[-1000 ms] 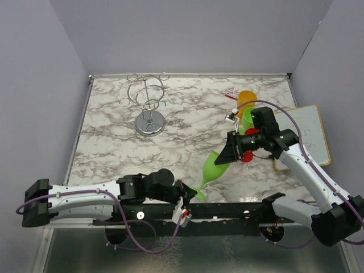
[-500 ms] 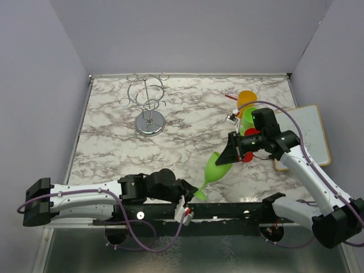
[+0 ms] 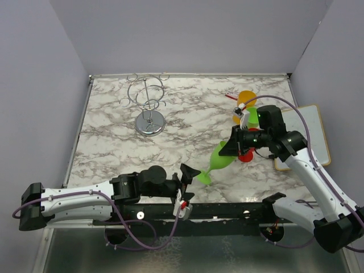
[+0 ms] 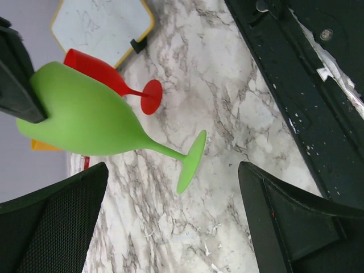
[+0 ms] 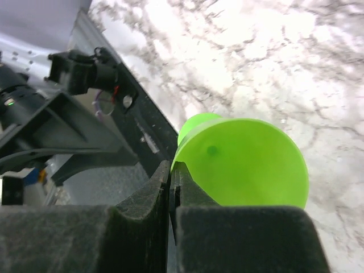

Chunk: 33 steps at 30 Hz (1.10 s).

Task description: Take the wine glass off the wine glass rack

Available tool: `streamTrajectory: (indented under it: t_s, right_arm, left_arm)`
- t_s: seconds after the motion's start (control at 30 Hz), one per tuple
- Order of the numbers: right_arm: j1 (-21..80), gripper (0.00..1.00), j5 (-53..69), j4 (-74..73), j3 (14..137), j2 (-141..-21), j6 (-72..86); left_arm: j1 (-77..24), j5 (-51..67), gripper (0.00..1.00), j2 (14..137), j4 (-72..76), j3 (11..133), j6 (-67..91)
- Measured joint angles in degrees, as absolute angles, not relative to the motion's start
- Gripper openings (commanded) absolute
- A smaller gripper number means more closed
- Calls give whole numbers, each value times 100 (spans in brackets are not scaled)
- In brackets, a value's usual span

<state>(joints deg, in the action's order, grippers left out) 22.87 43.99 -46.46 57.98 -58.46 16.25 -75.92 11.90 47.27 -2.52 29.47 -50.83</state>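
Observation:
The green wine glass (image 3: 218, 162) hangs tilted over the marble table, bowl up right and foot (image 4: 191, 161) down left. My right gripper (image 3: 231, 149) is shut on the bowl's rim, one finger inside the bowl and one outside (image 5: 172, 170). The glass's bowl (image 5: 244, 162) fills the middle of the right wrist view. My left gripper (image 3: 185, 183) stands wide open just short of the foot, touching nothing, and its two fingers (image 4: 54, 222) frame the foot. The chrome wine glass rack (image 3: 149, 106) stands at the far left with nothing on its arms.
A red glass (image 4: 111, 78) lies on its side behind the green one. An orange glass (image 3: 246, 98) and another green one (image 3: 250, 117) sit by the right arm. A white board (image 3: 307, 134) lies at the right edge. The black base rail (image 4: 307, 85) runs along the near edge.
The left gripper opened and let go of the glass's foot, drawing back a little. The right gripper closed on the rim and carried the glass away from the near edge.

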Motion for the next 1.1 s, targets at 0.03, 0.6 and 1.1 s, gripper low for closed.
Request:
streamTrajectory:
  t_s: [0.03,0.6,1.1]
  right_arm:
    - [2287,1,4237,-4646,5839,-5846,1627]
    - [2287,1,1883,-4032,6302,-6654,1688]
    - [2290,1,-32,-3710,7784,-8680,1625]
  left_arm:
    - [-7575,1188,99,4665,-220,2947,-5061]
    - [-6399,1015,99,4508,161,3667,-3352]
    - [-5983,296,99,3935,405,3566,-2915]
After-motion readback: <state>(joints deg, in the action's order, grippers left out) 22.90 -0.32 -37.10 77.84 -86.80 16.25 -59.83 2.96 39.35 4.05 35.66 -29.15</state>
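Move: Some 21 cm ahead of the right hand, 4 cm to its right and 22 cm below is the bare tabletop spot for the green glass it holds by the rim. The standing green glass is about 19 cm ahead and 15 cm right of this hand; the red one is only 7 cm ahead, 14 cm right; the orange one is 28 cm ahead, 14 cm right. From the left hand the spot is roughly 31 cm forward and 16 cm right. Carrying the green glass forward some 20 cm, the right arm heads for the spot left of the standing green one, sinking and drifting right about 4 cm each, its shut fingers keeping the rim pinched while tipping further down and turning clockwise. The left hand, already clear of the foot and wide open, withdraws up about 11 cm and forward, lastly leftward too, swinging counter-clockwise. ##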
